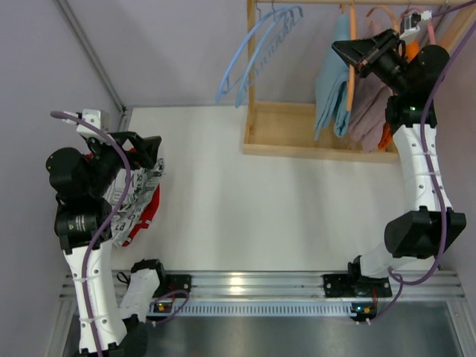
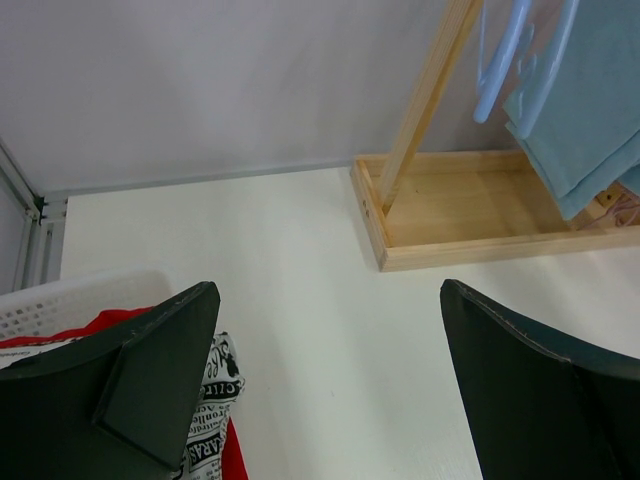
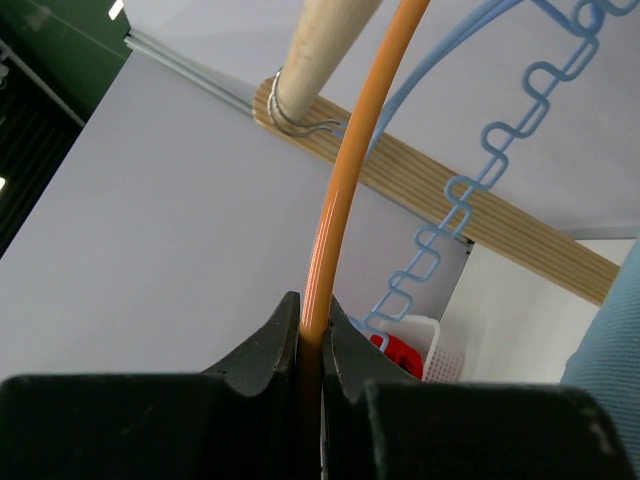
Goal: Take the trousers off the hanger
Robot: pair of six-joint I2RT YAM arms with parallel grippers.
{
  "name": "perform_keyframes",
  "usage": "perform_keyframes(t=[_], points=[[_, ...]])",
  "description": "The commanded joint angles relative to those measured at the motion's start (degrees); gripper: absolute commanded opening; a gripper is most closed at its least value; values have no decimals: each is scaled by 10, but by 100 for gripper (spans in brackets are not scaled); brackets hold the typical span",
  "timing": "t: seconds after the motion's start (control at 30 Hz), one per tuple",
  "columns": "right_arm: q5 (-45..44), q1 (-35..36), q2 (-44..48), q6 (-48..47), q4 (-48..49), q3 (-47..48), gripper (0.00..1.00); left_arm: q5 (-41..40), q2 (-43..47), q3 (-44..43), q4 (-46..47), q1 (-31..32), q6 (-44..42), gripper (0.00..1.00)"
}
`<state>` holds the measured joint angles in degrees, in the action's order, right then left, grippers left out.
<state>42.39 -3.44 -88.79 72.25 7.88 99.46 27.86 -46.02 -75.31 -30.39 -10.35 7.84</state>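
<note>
My right gripper [image 1: 343, 50] is up at the wooden rack, shut on the thin orange hanger [image 3: 345, 180], which runs up between its jaws toward the rod [image 3: 320, 50]. The light blue trousers [image 1: 331, 89] hang on that hanger, with dusty mauve trousers [image 1: 372, 111] beside them and a bit of orange cloth [image 1: 385, 137] behind. Far left, my left gripper [image 1: 137, 149] stands open over a white basket [image 2: 80, 300] that holds red trousers [image 1: 145, 216] and white black-print trousers [image 2: 210, 410]. Nothing sits between the left gripper's [image 2: 328, 290] fingers.
Two empty light blue hangers [image 1: 253, 52] hang at the left end of the rack. The rack's wooden base tray [image 1: 297, 137] lies on the white table at the back right. Grey walls close in the back and left.
</note>
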Motion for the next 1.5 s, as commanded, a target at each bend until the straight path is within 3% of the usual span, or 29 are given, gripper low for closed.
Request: perform_keyframes(t=[0.0,0.27,0.57,0.67,0.77,0.87,0.9,1.0,1.17,1.2,1.37,1.47], points=[[-13,24,63,-25,172,61,0,12,3,-10,33,0,7,98],[-9,30,127,-24,138,-23,0,15,21,19,54,0,-50,98],[-3,55,221,-26,97,-130,0,90,65,153,174,0,-192,98],[-9,61,253,-40,53,-161,0,141,55,176,180,2,-225,98],[-13,63,280,-56,12,-179,0,140,51,183,180,38,-244,98],[-17,65,298,-69,-17,-191,0,46,40,191,180,140,-268,98],[-16,69,301,-72,-22,-194,0,19,31,194,180,209,-276,98],[-12,75,305,-84,-48,-197,0,-66,16,212,213,332,-287,97],[-16,75,315,-105,-98,-190,0,-161,-49,205,290,460,-280,96],[-17,75,317,-105,-105,-190,0,-231,-58,206,299,513,-277,96],[-38,76,322,-104,-144,-189,0,-391,-126,213,418,664,-287,94],[-40,75,319,-94,-146,-188,0,-431,-186,184,476,704,-264,94]])
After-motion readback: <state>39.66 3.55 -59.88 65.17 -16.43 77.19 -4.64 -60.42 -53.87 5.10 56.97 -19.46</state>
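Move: The right fingers already grip the orange hanger; its light-blue trousers hang about 3 cm to their left and 14 cm lower, level fore and aft. Pink trousers hang some 6 cm to the right at a similar depth and height, and the two empty blue hangers about 22 cm left. From the open left hand the light-blue trousers are roughly 45 cm right, 17 cm ahead and 4 cm lower; the basket sits 12 cm left, 3 cm ahead, 35 cm below. Back towards the base, the right hand draws the gripped orange hanger out from the rack, about 14 cm with a little leftward drift, then lowers it some 7 cm while the fingers tip down slightly. The left hand dips, then sweeps 27 cm right towards the light-blue trousers, turning clockwise and rolling left side up, fingers staying open and empty. ##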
